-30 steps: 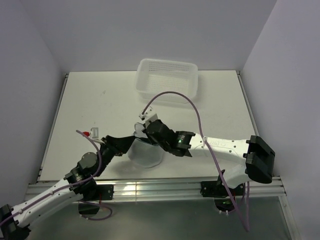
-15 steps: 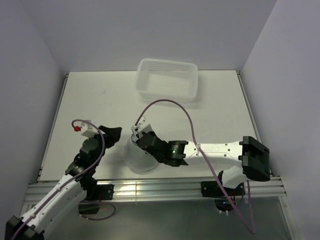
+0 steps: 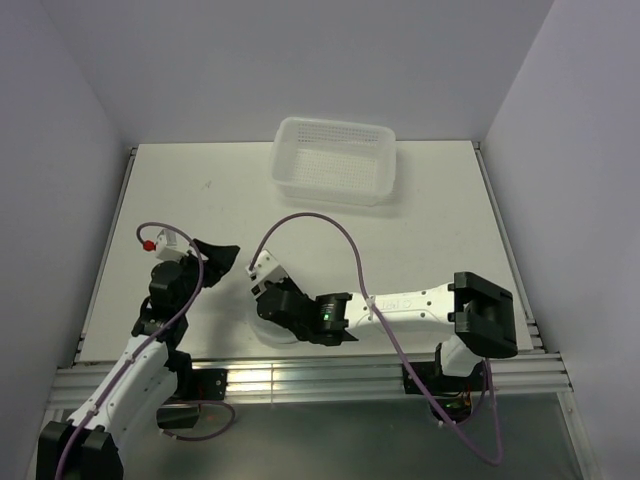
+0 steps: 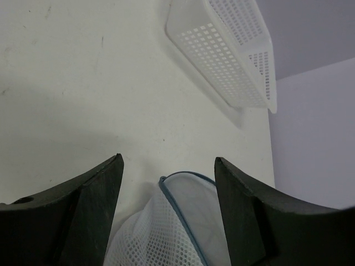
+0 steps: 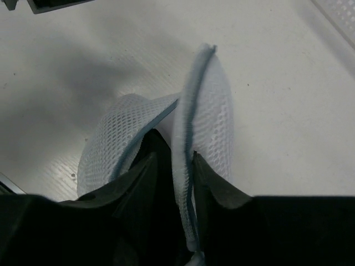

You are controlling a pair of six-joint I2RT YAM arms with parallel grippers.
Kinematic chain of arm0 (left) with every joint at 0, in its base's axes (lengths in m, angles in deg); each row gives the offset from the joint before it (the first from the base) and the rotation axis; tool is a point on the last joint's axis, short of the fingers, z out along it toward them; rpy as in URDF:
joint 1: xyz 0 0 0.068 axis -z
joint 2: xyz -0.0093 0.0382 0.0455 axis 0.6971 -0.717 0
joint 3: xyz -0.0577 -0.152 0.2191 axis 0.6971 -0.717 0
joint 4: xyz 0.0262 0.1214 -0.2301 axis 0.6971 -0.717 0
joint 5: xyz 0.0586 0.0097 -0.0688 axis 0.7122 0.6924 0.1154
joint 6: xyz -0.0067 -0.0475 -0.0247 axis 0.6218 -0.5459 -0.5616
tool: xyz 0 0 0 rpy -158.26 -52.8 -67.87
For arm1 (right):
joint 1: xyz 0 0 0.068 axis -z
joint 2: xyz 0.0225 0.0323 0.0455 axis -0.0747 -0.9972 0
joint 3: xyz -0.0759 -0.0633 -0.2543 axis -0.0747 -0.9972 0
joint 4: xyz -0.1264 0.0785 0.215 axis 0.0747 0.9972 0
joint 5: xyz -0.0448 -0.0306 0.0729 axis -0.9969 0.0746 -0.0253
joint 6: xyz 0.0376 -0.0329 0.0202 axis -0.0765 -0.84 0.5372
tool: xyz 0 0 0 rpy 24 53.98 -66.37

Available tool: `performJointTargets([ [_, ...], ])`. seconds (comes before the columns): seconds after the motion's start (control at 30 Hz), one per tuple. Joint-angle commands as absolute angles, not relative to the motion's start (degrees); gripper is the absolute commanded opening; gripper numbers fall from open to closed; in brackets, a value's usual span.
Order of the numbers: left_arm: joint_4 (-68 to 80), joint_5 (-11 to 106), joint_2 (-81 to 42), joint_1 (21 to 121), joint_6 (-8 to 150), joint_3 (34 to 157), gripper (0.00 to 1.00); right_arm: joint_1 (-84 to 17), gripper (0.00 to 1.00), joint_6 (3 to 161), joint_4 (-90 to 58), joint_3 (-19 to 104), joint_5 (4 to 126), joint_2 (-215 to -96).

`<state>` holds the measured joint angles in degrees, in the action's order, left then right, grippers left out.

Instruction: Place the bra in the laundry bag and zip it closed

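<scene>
The laundry bag [image 5: 208, 111] is a white mesh pod with a blue-grey zipper rim, standing half open near the table's front edge. In the top view the bag [image 3: 268, 323] is mostly hidden under my right arm. My right gripper [image 5: 173, 158] is opening around the rim of one mesh half. A black shape [image 5: 157, 145] between the two halves looks like the bra; little of it shows. My left gripper [image 4: 167, 160] is open and empty, held left of the bag [image 4: 166, 227] and apart from it. It also shows in the top view [image 3: 218, 256], as does my right gripper [image 3: 262, 287].
A white perforated plastic basket [image 3: 335, 160] stands at the back centre of the table; it also shows in the left wrist view [image 4: 222, 50]. A purple cable [image 3: 310, 218] loops above my right arm. Grey walls close in both sides.
My left gripper has come off the bag and drawn back to the left. My right gripper has moved left and toward the front edge, now letting go of the bag's rim.
</scene>
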<state>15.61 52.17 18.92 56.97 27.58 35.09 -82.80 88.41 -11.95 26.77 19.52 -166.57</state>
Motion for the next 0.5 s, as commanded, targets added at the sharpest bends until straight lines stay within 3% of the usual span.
performJointTargets([
  [0.0, 21.48, 45.91, 17.77, 54.92, 26.42, 35.78, 0.73, -83.38, 0.42, 90.1, -10.44, 28.42, 20.49, -166.7],
  [0.23, 24.3, 40.28, 18.02, 54.83, 26.15, 34.2, 0.73, -85.93, 0.6, 91.33, -5.44, 29.65, 19.09, -163.11],
  [0.47, 24.21, 33.87, 13.91, 54.92, 27.03, 38.23, 0.75, -85.93, 0.7, 93.26, -5.08, 27.71, 31.72, -152.02],
])
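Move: The laundry bag stands mouth up with the black bra inside. Its middle is some 7 cm back, 7 cm right and 7 cm below the left hand, which is empty and open. The part-open right fingers straddle its rim, with the bag's middle and the bra roughly 6 cm below, 1 cm ahead and 1 cm left. The white basket lies about 23 cm ahead, 20 cm right and 10 cm below the left hand. Back about 4 cm, then up some 4–5 cm late on, the right hand withdraws from the bag's rim, its fingers spreading wide as they come free. The left hand meanwhile drifts about 3 cm right towards the bag, with a little back and up, turning some 10 degrees clockwise with its fingers still open. ##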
